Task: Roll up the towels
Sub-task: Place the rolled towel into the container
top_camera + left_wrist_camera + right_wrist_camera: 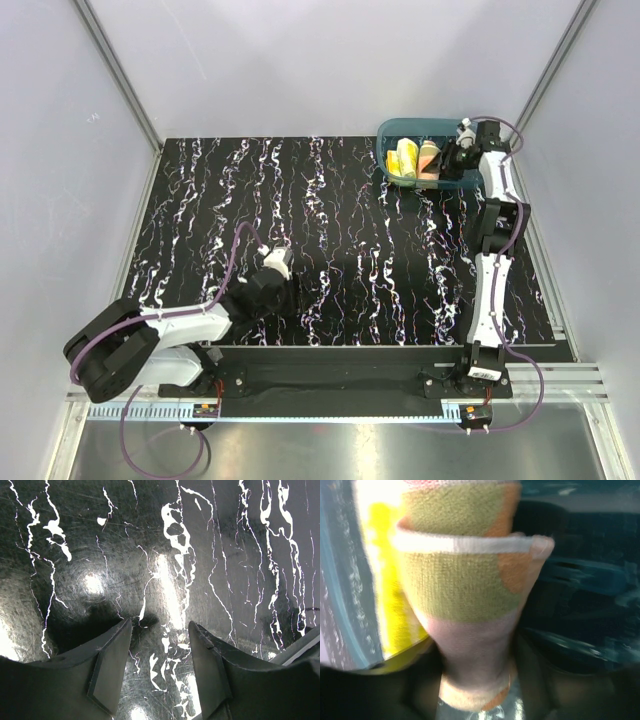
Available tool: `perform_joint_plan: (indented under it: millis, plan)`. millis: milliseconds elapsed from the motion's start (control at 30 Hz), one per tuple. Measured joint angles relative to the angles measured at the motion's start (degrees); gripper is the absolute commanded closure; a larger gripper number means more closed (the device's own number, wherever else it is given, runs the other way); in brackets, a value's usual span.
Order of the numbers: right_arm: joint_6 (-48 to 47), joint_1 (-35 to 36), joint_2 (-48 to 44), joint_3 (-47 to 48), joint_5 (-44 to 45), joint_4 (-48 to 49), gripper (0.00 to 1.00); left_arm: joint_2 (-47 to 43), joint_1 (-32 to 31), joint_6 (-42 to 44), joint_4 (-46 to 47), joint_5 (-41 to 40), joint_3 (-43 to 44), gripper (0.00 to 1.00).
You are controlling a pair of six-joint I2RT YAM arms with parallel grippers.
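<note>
Both rolled towels lie in the teal tub point(393, 131) at the back right. The yellow towel point(406, 158) is on the left and the orange dotted towel point(429, 160) lies beside it. My right gripper point(450, 156) reaches into the tub from the right. In the right wrist view the orange towel point(465, 580) fills the frame, and its narrow end runs down between my dark, blurred fingers at my right gripper point(477, 690). Whether they still press it does not show. The yellow towel point(385, 580) lies to its left. My left gripper point(278, 258) point(160, 625) hovers open over the marbled table, holding nothing.
The black marbled table point(350, 250) stretches between the two arms. The tub's teal wall point(580, 580) stands some way off on the right of the orange roll. Grey enclosure walls and metal rails border the table on all sides.
</note>
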Motion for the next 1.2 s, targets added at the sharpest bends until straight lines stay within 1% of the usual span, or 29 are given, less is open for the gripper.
perform_joint_plan:
  millis: [33, 133, 333, 367, 433, 467, 500, 733, 1200]
  plan:
    - [-0.1, 0.4, 0.0, 0.0, -0.3, -0.7, 0.31, 0.1, 0.0, 0.0, 0.1, 0.0, 0.0, 0.44]
    - [-0.9, 1.5, -0.7, 0.0, 0.5, -0.9, 0.25, 0.1, 0.0, 0.0, 0.1, 0.0, 0.0, 0.44]
    - [-1.1, 2.2, -2.2, -1.1, 3.7, -1.3, 0.21, 0.1, 0.0, 0.0, 0.2, 0.0, 0.0, 0.44]
    - [-1.1, 2.2, -2.5, -1.3, 4.4, -1.6, 0.16, 0.1, 0.0, 0.0, 0.2, 0.0, 0.0, 0.44]
    - [-1.2, 2.2, -3.2, -1.6, 5.9, -2.3, 0.13, 0.1, 0.0, 0.0, 0.2, 0.0, 0.0, 0.44]
    - [-1.3, 2.1, -3.6, -1.8, 7.1, -2.7, 0.04, 0.1, 0.0, 0.0, 0.1, 0.0, 0.0, 0.44]
    - [-1.3, 2.1, -4.0, -2.1, 7.8, -3.3, 0.00, 0.1, 0.0, 0.0, 0.2, 0.0, 0.0, 0.44]
    - [-1.9, 2.0, -6.5, -4.0, 13.1, -5.9, 0.00, 0.1, 0.0, 0.0, 0.2, 0.0, 0.0, 0.44]
    - [-0.8, 2.0, -13.6, -5.8, 13.4, -6.4, 0.01, 0.1, 0.0, 0.0, 0.2, 0.0, 0.0, 0.44]
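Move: The pink-and-orange rolled towel lies in the container with its near end between the right gripper's half-open fingers; its middle is about 3 cm ahead and 2 cm left, level in height. The yellow rolled towel is some 8 cm to the gripper's left and 3 cm ahead, and the container's middle about 4 cm ahead and 1 cm right. From the idle left gripper, the pink-and-orange towel is roughly 44 cm ahead and 34 cm right. Open the right gripper the rest of the way to free the pink-and-orange towel, first nudging some 1.5 cm left towards the yellow one. Then ease about 3 cm right and 2 cm back towards yourself, rolling the hand's left side down some 10 degrees, and finish by lifting clear, about 7 cm up in all, fingers wide. ##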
